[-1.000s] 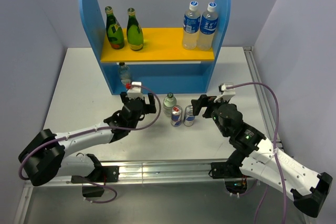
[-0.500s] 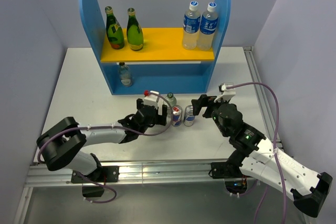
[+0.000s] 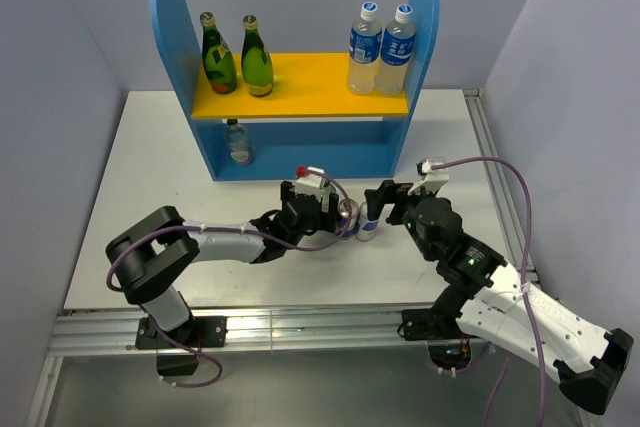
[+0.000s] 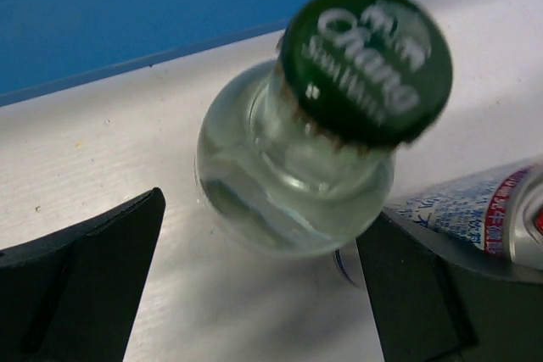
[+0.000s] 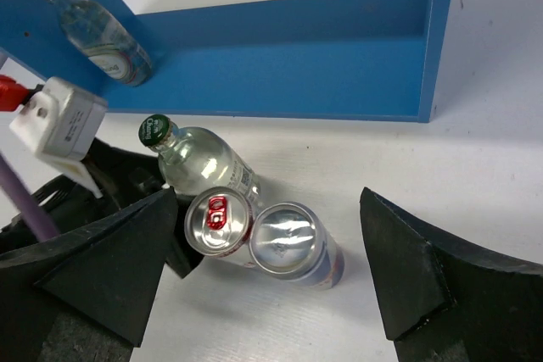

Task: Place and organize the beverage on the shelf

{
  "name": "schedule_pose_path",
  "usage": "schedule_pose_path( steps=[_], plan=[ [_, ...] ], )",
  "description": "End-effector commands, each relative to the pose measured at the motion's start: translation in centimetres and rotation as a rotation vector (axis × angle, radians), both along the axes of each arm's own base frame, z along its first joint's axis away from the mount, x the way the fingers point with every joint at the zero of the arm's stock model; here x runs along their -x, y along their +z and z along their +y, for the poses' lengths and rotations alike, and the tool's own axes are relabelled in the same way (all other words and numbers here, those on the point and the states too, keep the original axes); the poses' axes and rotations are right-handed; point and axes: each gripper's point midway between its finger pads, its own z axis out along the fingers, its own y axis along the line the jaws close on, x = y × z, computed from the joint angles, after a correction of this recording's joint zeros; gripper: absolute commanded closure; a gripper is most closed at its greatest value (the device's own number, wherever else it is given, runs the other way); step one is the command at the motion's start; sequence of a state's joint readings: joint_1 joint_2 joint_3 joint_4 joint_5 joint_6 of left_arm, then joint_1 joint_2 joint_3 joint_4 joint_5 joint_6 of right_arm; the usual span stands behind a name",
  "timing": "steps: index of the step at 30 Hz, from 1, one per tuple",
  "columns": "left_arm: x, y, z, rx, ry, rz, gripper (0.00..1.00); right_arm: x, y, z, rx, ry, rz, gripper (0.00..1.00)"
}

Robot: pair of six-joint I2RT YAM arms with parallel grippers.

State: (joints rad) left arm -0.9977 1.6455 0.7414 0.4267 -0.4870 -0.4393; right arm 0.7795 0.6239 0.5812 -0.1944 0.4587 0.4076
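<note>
A short clear bottle with a green cap [image 4: 297, 175] stands on the table between the wide-apart fingers of my left gripper [image 4: 263, 294], which is open and does not grip it. In the top view that gripper [image 3: 325, 215] hides the bottle. Two slim silver-and-blue cans [image 5: 221, 222] [image 5: 293, 243] stand touching just right of the bottle. My right gripper [image 5: 263, 286] hovers open above the cans and holds nothing. The blue shelf [image 3: 300, 152] carries two dark green bottles [image 3: 218, 55] [image 3: 256, 59] on its yellow board. Another short clear bottle [image 3: 237, 142] stands on its lower level.
Two taller clear bottles with blue labels [image 3: 365, 47] [image 3: 397, 50] stand at the right end of the yellow board. The left can [image 4: 484, 218] sits against my left gripper's right finger. The cans [image 3: 367, 229] lie close between both grippers. Grey walls enclose the table.
My left arm has swung right, from in front of the shelf's left end to the bottle beside the cans, and its open fingers now straddle it. The right arm has not moved.
</note>
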Motion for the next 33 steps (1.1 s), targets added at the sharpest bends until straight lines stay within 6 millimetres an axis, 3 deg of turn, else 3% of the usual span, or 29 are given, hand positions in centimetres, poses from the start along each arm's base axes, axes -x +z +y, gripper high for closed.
schedule_pose_path(
  steps=[1, 6, 8, 9, 10, 12, 13, 15, 22, 28, 33],
  plan=[
    [-1.7, 2.7, -2.3, 0.07, 0.024, -0.072, 0.01, -0.1, 0.6, 0.2, -0.027, -0.002, -0.019, 0.05],
    [-3.2, 2.5, -2.6, 0.054, 0.078, -0.101, 0.03, -0.1, 0.5, 0.3, -0.025, 0.001, -0.016, 0.05],
    [-3.7, 2.1, -2.7, 0.041, 0.102, -0.104, 0.16, -0.1, 0.4, 0.3, -0.022, 0.003, -0.013, 0.05],
    [-3.9, 2.1, -2.6, 0.038, 0.116, -0.11, 0.24, -0.1, 0.4, 0.3, -0.021, 0.002, -0.015, 0.05],
    [-4.1, 1.9, -2.6, 0.032, 0.121, -0.111, 0.39, -0.1, 0.5, 0.4, -0.022, 0.003, -0.013, 0.05],
    [-4.3, 1.9, -2.4, 0.031, 0.129, -0.114, 0.54, -0.2, 0.3, 0.4, -0.019, 0.004, -0.009, 0.05],
    [-4.4, 2.1, -2.2, 0.027, 0.13, -0.118, 0.81, -0.2, 0.4, 0.4, -0.02, 0.004, -0.01, 0.05],
    [-4.7, 2.4, -1.6, 0.021, 0.15, -0.126, 1.0, -0.2, 0.4, 0.4, -0.02, 0.004, -0.01, 0.05],
    [-6.7, 6.4, 2.1, 0.036, 0.2, -0.204, 1.0, -0.2, 0.4, 0.5, -0.02, 0.006, -0.012, 0.05],
    [-10.8, 9.0, 6.9, 0.064, 0.295, -0.246, 1.0, -0.2, 0.3, 0.4, -0.017, 0.001, -0.009, 0.05],
    [-13.6, 10.7, 8.9, 0.088, 0.329, -0.274, 1.0, -0.3, 0.3, 0.4, -0.015, 0.0, -0.007, 0.05]
  ],
)
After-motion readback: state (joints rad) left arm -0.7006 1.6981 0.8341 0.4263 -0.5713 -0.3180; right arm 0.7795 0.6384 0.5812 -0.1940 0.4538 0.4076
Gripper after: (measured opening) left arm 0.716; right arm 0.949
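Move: The clear bottle with the green cap stands just in front of my open left fingers, about 3 cm ahead and 2 cm to the right, with its middle roughly at finger height. The red-tab can is about 8 cm to my left hand's right and 1 cm back, and the silver can 5 cm farther right. The shelved bottle is some 14 cm ahead and 19 cm left. From my right hand the green-capped bottle lies about 5 cm ahead, 12 cm left and 13 cm lower. I slide my left hand about 3 cm forward and a little right, level, until the green-capped bottle is between the pads, and close on it. Holding it, I creep on briefly, then swing it about 12 cm left and 7 cm forward, rising only slightly, towards the lower shelf beside the shelved bottle; the wrist turns some 20 degrees counter-clockwise. ##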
